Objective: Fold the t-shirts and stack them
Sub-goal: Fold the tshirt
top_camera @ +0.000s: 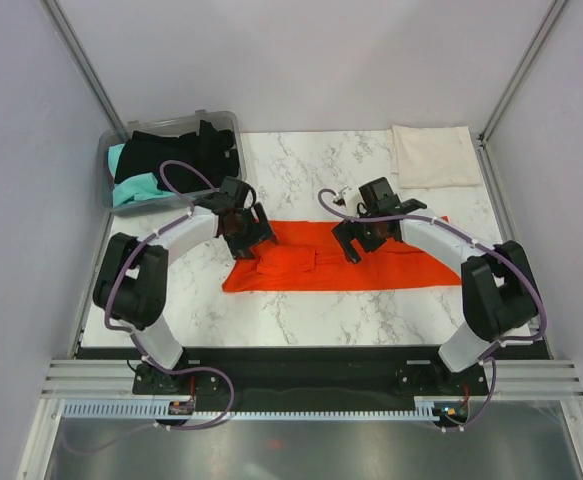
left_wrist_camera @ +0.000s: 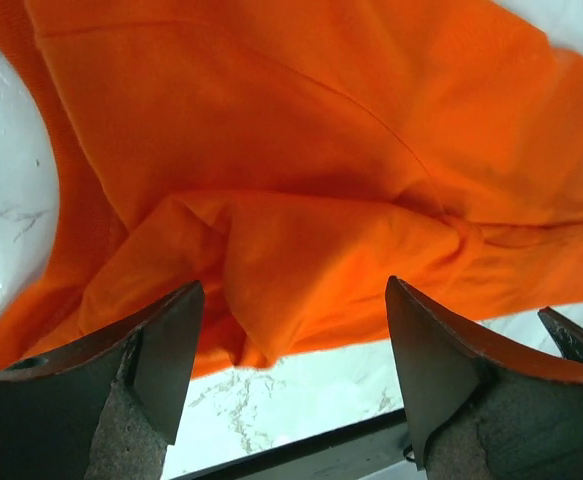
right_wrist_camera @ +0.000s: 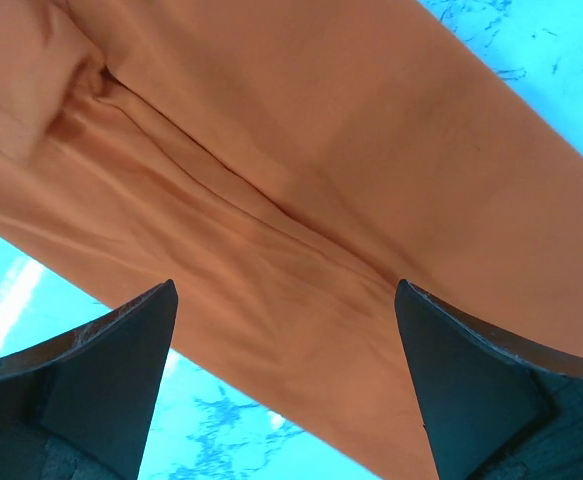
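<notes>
An orange-red t-shirt (top_camera: pixel 321 262) lies folded lengthwise into a long band across the middle of the marble table (top_camera: pixel 301 160). My left gripper (top_camera: pixel 249 236) hovers open over its left end, and the left wrist view shows bunched orange cloth (left_wrist_camera: pixel 301 230) beyond the spread fingers (left_wrist_camera: pixel 166 350), with nothing between them. My right gripper (top_camera: pixel 355 240) stands open over the band's upper middle, the shirt (right_wrist_camera: pixel 301 220) lying creased below its wide fingers (right_wrist_camera: pixel 441 380). A cream-white t-shirt (top_camera: pixel 433 155) lies folded at the back right. Black (top_camera: pixel 186 150) and teal (top_camera: pixel 136 190) t-shirts fill the bin.
A clear grey plastic bin (top_camera: pixel 221 120) stands at the table's back left corner. Pale walls with metal posts (top_camera: pixel 91 80) close in the sides and back. The arms' bases sit on the dark rail (top_camera: pixel 301 365) at the near edge.
</notes>
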Controlling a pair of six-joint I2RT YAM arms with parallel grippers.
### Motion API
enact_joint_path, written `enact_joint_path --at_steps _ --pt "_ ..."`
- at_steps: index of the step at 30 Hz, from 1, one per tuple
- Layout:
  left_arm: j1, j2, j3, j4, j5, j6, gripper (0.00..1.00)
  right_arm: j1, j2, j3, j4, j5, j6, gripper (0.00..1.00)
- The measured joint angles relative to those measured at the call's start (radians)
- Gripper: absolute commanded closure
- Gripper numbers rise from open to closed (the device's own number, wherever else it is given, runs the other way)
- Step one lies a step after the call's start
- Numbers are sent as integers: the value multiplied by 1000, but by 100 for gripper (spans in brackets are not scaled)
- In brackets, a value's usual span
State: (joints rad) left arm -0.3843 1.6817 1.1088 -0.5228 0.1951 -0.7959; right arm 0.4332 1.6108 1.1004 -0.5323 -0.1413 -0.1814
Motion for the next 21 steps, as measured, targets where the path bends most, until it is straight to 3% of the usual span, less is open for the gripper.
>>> enact_joint_path --at_steps 11,21 --pt "-15 222 156 -7 -58 -38 20 -5 169 2 5 -21 -177 2" --pt "-22 428 449 -26 -35 7 24 -17 103 -92 81 -9 -158 2"
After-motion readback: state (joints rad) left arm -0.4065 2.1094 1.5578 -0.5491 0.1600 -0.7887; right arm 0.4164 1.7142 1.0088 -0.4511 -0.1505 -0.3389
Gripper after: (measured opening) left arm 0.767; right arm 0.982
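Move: The orange t-shirt lies flat under both open grippers. Its folded-in sleeve is about 6 cm below the left hand, some 4 cm to its right and 2 cm back; the grey bin stands about 18 cm ahead and 18 cm left of that hand. The t-shirt's middle is about 6 cm below the right hand, roughly 4 cm to its left and 1 cm back. The white cloth lies about 19 cm ahead and 15 cm right of the right hand. Lower both wide-open grippers onto the orange t-shirt, the right one nearly straight down about 5.5 cm with a small counter-clockwise turn, to rest its fingertips on the middle. Once the left fingertips are down on the left end, sweep that hand forward about 9 cm, drifting right, dragging the cloth while the right eases only slightly back and right. ##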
